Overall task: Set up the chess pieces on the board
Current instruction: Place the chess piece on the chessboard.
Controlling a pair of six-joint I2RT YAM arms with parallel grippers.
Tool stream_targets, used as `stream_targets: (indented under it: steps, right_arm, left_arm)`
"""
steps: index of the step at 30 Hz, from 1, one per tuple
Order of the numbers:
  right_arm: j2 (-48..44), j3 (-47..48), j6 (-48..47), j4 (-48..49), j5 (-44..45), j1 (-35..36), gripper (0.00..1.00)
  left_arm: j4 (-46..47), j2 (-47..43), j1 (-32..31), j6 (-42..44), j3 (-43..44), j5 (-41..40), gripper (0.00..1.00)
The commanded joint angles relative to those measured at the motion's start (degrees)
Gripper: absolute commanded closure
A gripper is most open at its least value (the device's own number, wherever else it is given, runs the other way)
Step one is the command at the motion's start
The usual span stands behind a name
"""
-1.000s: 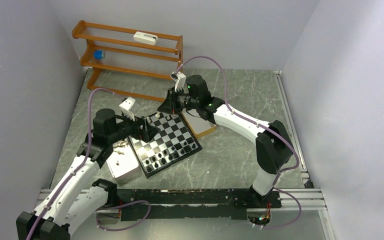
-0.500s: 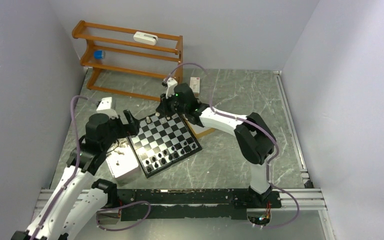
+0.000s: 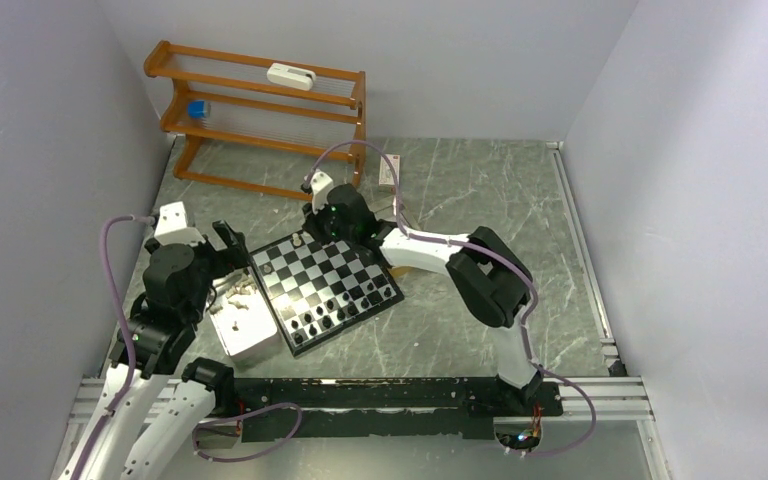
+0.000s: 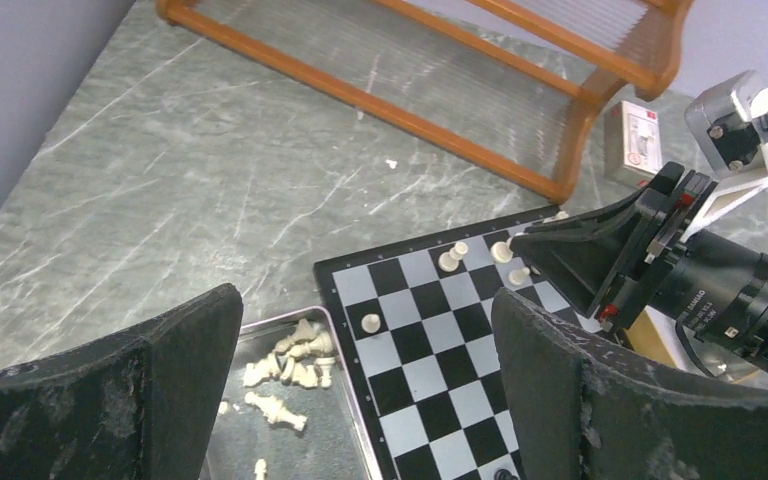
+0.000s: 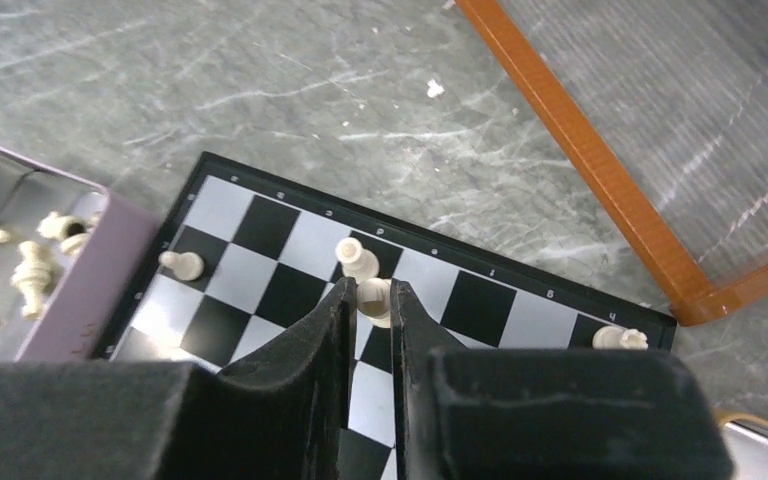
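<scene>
The board lies tilted between the arms, with black chess pieces on its near rows. A few white ones stand at its far end. My right gripper is low over the middle of the far edge, shut on a white chess piece that stands beside another white piece. In the top view the right gripper sits at the middle of the board's far edge. My left gripper hangs open and holds nothing, above the tray's edge and the board's left side. More white pieces lie loose in the metal tray.
A wooden rack stands at the back left, close behind the board. A small card box lies near its right end. A tan box sits against the board's right side under the right arm. The metal tray touches the board's left edge.
My left arm has drawn back leftwards off the board, still open. The right gripper has moved left and down to the middle of the board's far edge with the white piece between its fingers.
</scene>
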Motion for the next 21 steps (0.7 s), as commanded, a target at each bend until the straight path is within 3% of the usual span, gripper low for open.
stream_targets:
  steps: [1, 21]
  right_arm:
    - [2.84, 1.99, -2.25, 3.11, 3.67, 0.31, 0.81]
    - [9.3, 3.49, -2.27, 5.57, 4.83, 0.8, 0.82]
  left_arm:
    - [-1.95, -0.99, -0.29, 0.3, 1.29, -4.86, 0.02]
    - [-2.79, -0.79, -0.31, -0.31, 1.2, -6.39, 0.01]
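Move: The right hand holds a white piece above the board's far row; the empty square it is headed for lies about 3 cm ahead, 1 cm left and some 8 cm below. The tall white piece stands about 2 cm ahead and 4 cm left, the corner piece 6 cm ahead and 7 cm right, and the lone pawn 4 cm back and 11 cm left. From the left hand that square is some 15 cm ahead, 12 cm right and 21 cm below. The right hand, fingers still pinching the white piece, lowers it about 5 cm towards the empty far-row square just right of the tall white piece, easing about 1.5 cm forward as it sinks and slowing towards the end, with hardly any wrist turn. The empty left hand, gripper still wide open, drifts about 2 cm farther left, away from the right hand, and then stops. ##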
